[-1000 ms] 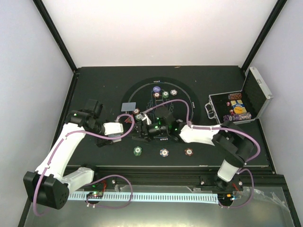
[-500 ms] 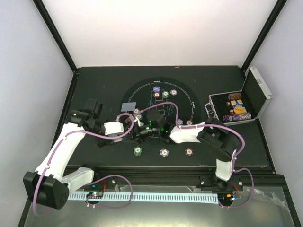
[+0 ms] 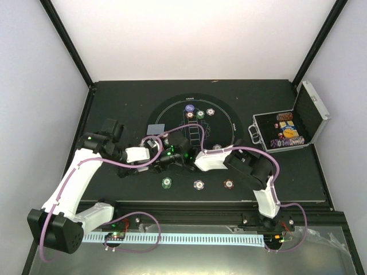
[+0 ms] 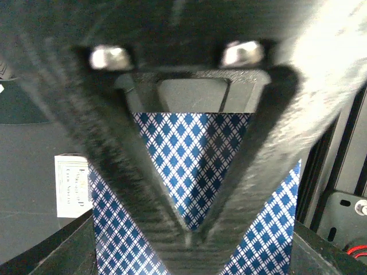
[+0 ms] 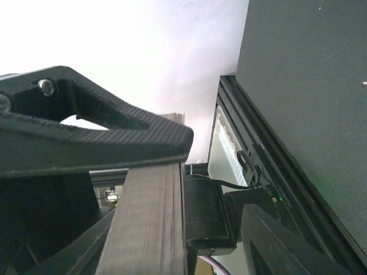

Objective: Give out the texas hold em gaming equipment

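My left gripper [image 3: 157, 152] hovers over the left edge of the black mat [image 3: 223, 123], shut on a deck of blue diamond-backed playing cards [image 4: 189, 143]; a finger of my right gripper makes a V over the pattern. My right gripper [image 3: 172, 153] has reached in from the right and stands open around that deck, seen edge-on as a grey stack [image 5: 152, 223] right under a finger [image 5: 114, 137] of the left gripper. A finger of the right gripper stands apart from the stack. One card [image 3: 155, 129] lies face down on the mat. Four chips [image 3: 200, 113] sit at the mat's far side, three more [image 3: 199, 184] along the near side.
The silver case [image 3: 289, 129] stands open at the right with chips and cards inside. A small white printed card [image 4: 71, 183] lies on the table below the left gripper. The table's front rail [image 5: 275, 172] runs some way from the right gripper.
The right arm has swung left across the mat until its gripper meets the deck, and its jaws have narrowed. The left arm has held still with the deck.
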Controlling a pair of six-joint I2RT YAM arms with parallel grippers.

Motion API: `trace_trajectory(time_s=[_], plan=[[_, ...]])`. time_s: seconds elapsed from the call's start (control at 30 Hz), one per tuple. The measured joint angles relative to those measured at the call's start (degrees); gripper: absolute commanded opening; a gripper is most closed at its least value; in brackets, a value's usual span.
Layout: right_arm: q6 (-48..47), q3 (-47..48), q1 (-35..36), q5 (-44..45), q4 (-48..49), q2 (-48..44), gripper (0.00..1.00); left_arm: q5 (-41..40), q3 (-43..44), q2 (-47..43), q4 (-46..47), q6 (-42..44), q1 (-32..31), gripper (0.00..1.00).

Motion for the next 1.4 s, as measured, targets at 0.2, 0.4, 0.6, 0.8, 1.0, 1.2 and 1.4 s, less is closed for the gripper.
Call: trace_trajectory(time_s=[0.2,0.4,0.6,0.8,1.0,1.2,1.4], plan=[[2.1,0.8,0.0,-0.5,3.5,2.2,0.49,-0.2,0.0,-0.1,-0.6,0.3,0.0,0.02],[2.8,-1.8,-0.5,-0.4,7.5,1.8,0.44,0.1,0.0,-0.1,-0.7,0.5,-0.2,0.02],[-0.8,-4.7,-2.1,-0.3,4.7,-1.9,0.42,0.2,0.0,-0.2,-0.7,0.6,-0.2,0.01],[-4.4,-5.0,-2.8,-0.2,-0.6,-4.3,0.42,0.2,-0.3,-0.3,-0.7,0.6,-0.2,0.02],[-7.3,-5.0,-3.1,-0.2,-6.5,-6.5,0.39,-0.4,-1.0,-0.3,-0.6,0.6,-0.2,0.02],[-10.7,-4.9,-3.4,0.1,-13.7,-9.3,0.39,-0.9,-1.7,-0.4,-0.2,0.7,-0.2,0.02],[-11.7,-4.9,-3.4,0.2,-16.4,-10.8,0.17,-1.1,-2.2,-0.7,0.2,0.7,-0.2,0.01]])
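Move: The deck of cards, already held level in the left fingers, has its middle about 1 cm left and 1 cm below the right hand's point; from the left hand it lies some 2 cm to the right. Counted from the right hand, the triangular marker is about 12 cm ahead and 4 cm right, the card box 8 cm ahead and 6 cm left, and the green chips 3 cm back and 8 cm right, all roughly 14 cm below. The right fingers close around the deck, drawing its upper cards about 5 cm right while the left keeps hold. ##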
